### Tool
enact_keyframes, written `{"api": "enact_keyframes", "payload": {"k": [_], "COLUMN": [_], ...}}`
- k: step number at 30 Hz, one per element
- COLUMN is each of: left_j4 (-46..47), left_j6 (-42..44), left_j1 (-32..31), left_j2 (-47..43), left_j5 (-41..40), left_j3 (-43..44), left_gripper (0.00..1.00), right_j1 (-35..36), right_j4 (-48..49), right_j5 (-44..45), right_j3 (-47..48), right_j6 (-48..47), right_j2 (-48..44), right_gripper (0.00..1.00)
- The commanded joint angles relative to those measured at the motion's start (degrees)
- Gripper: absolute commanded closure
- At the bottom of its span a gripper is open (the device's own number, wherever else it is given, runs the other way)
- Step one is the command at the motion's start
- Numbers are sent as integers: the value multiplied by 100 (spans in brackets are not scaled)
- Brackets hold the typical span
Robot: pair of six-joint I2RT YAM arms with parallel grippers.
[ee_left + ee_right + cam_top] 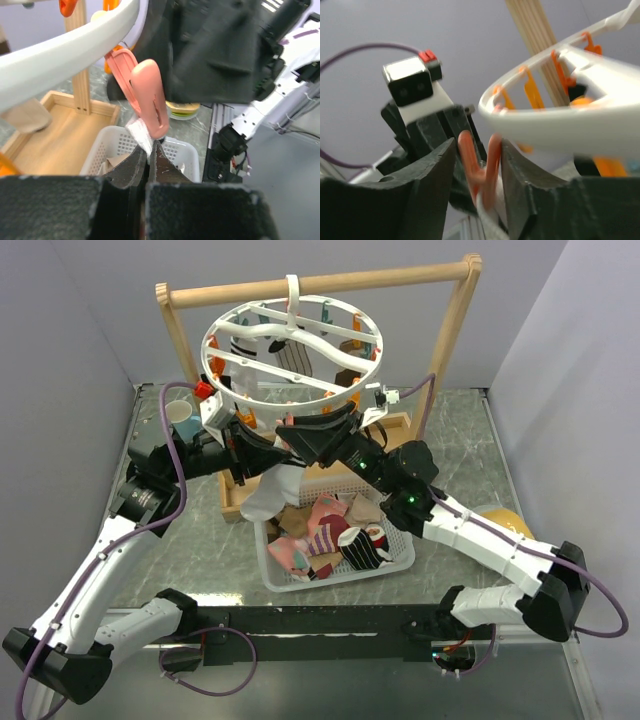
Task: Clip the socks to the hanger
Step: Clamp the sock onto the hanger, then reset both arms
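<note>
The hanger point(214, 346), a round white ring with orange and teal pegs, hangs from the wooden frame. My left gripper point(262, 454) is shut on the top edge of a white sock point(270, 492) that dangles under the ring's front rim. In the left wrist view the sock's edge point(140, 135) sits at the tip of a pink peg point(150, 97), just above the closed jaws of that gripper point(149, 151). My right gripper point(477, 150) stands open around this peg's two handles point(485, 167); one handle touches the right finger, the other is apart. More socks point(330, 535) lie in the basket.
A white basket point(392, 564) stands under the hanger. The wooden frame point(320, 282) has a tray base point(55, 117). A striped sock point(292, 352) hangs inside the ring. A cup point(182, 418) is at the back left, a yellow object point(505, 520) at the right.
</note>
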Motion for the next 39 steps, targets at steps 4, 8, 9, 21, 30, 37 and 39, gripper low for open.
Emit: {"api": "enact_keyframes", "payload": {"k": [4,8,9,21,30,37,39], "left_j4": [341,447,438,-1037,-2110,-2234,-2286], "left_j6": [-146,-305,-314,45,617,653,662], "left_j1": [85,111,129,173,173,199,234], "left_j2": [-167,-193,-185,-413,-747,-686,-660], "left_j5": [-215,-179,-179,-1417,-2192,-2429,-2421], "left_j3": [13,4,13,65,127,364,556], "left_gripper": [99,99,99,50,13,12,12], "right_j1": [142,142,142,230,265,309,309], "right_j4": [-1231,-1608,-1827,-5958,-6830,-7242,-7330], "right_j5": [-93,92,109,1462,2324,3113,3326], "right_j3": [13,92,110,752,321,400,374], "right_j6": [-572,-809,-940,-2453,-2594,-2515,-2435], "right_j2": [-556,-697,-740,-1382,-1760,-2155,-2383], "right_gripper": [20,0,0,0,0,0,0]}}
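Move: My left hand, pinching the white striped sock's edge, has the pink clip just off its fingertips, about 2 cm right, 1 cm forward and 3 cm up. The sock's middle hangs some 8 cm below that hand and 3 cm to its left, level fore and aft; the nearest orange clip is about 8 cm left, 2 cm forward and 4 cm up. My right fingers are around the pink clip's legs, its middle about 1 cm left and 1 cm below, neither ahead nor back. I spread my right fingers wide to free the pink clip's legs, then swing that hand away down and to the right, about 13 cm each way, its fingers turning from up-left to forward-left and slightly down. My left hand nearly holds still with its pinch on the sock at first; only then does it open, let go and back off some 6 cm left and 4 cm down, turning counter-clockwise. ##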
